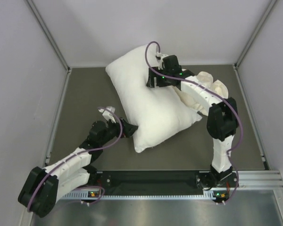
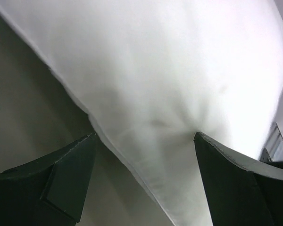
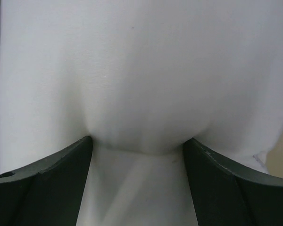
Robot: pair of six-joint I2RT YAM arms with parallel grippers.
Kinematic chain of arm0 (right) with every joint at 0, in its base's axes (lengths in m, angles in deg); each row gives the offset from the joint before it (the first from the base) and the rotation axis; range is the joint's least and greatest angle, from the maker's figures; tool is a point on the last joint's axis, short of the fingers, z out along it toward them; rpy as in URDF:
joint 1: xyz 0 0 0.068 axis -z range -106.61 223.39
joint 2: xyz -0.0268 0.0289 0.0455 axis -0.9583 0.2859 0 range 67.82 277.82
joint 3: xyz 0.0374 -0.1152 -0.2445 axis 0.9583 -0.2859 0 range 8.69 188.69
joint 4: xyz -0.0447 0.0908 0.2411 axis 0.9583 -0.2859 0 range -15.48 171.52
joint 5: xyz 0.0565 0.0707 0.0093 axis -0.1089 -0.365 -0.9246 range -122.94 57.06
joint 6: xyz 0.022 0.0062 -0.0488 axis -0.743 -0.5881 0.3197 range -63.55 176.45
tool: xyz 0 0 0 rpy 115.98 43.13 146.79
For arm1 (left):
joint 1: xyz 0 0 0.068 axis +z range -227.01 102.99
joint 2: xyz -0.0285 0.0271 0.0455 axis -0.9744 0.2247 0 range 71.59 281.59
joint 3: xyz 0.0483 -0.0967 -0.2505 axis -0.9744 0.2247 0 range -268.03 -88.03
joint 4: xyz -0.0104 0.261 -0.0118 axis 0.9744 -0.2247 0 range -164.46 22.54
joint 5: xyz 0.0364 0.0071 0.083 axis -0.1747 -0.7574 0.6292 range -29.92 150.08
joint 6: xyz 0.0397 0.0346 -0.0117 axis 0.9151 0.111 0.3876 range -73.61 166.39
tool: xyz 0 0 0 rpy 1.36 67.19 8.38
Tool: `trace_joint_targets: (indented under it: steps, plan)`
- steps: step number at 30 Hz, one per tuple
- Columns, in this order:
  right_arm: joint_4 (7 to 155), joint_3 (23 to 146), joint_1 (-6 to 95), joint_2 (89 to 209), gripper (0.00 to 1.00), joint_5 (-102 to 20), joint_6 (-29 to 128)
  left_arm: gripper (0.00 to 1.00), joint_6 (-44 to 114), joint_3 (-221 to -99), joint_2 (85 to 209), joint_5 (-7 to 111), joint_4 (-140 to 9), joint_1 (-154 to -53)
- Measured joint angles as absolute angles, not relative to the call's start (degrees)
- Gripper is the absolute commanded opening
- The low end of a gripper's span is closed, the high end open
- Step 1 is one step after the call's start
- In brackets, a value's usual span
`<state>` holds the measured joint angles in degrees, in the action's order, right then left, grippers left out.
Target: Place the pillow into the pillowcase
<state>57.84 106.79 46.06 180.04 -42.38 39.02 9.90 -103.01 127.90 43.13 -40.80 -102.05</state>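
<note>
The plump white pillow (image 1: 151, 103) lies slantwise on the dark table (image 1: 85, 103). My left gripper (image 1: 129, 128) is at its near-left edge. In the left wrist view the gripper (image 2: 145, 135) stands open, with the seam edge of the pillow (image 2: 179, 70) running between the fingers. My right gripper (image 1: 155, 80) is pressed down onto the pillow's far right part. In the right wrist view it (image 3: 137, 139) is open and the pillow (image 3: 141, 70) bulges between its fingers. The cream pillowcase (image 1: 212, 87) lies crumpled to the right of the pillow, partly under the right arm.
Pale walls (image 1: 28, 70) enclose the table on the left, back and right. A metal rail (image 1: 254, 176) runs along the near edge by the arm bases. Bare table shows left of the pillow and between the two arms.
</note>
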Motion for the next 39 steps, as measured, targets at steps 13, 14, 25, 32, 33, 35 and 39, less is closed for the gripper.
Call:
trace_joint_targets:
  steps: [13,14,25,32,33,35,39]
  plan:
    - [57.71,124.08,28.37,184.94,1.00,-50.79,46.39,0.88,8.00,-97.81,116.91,60.82,-48.63,-117.81]
    - [58.08,122.92,28.40,183.84,1.00,-50.57,46.39,0.88,8.39,-98.47,117.80,61.41,-49.52,-117.96]
    - [57.58,91.60,43.19,152.81,1.00,-33.02,44.40,0.91,10.64,-113.44,134.11,67.81,-50.55,-118.35]
    - [59.72,69.35,52.98,134.21,1.00,-26.20,39.24,0.91,12.21,-123.89,145.45,68.62,-54.94,-117.17]
    - [59.63,66.84,54.89,133.22,1.00,-25.90,38.58,0.91,12.28,-125.20,146.09,68.34,-55.97,-116.67]
    - [59.59,62.99,58.47,132.54,1.00,-25.79,37.12,0.91,12.56,-127.30,146.22,68.16,-58.66,-115.69]
    - [59.59,58.99,62.95,132.59,0.99,-26.86,35.28,0.91,13.70,-129.29,143.20,68.47,-64.47,-115.05]
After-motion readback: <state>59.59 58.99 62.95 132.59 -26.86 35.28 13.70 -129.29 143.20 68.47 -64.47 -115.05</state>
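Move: The right hand, fingers already in the pillow's top, has the pillowcase's middle roughly 24 cm to its right, 4 cm back and 13 cm lower. The pillow's middle is about 9 cm back from this hand, level sideways and 6 cm down; its near right corner is some 14 cm back, 22 cm right and 12 cm down. From the left hand, the pillow's middle lies about 13 cm ahead, 10 cm right and slightly below. Still gripping the pillow's top, the right hand hauls it about 17 cm left and somewhat back, rising, then opens and lets go; it sweeps some 40 cm right, dropping late, to stop wide open by the pillowcase's near edge, turned clockwise. The left hand, open against the pillow's left edge, backs off about 5 cm, then pushes some 10 cm forward and a little right, rolling its left side up. ##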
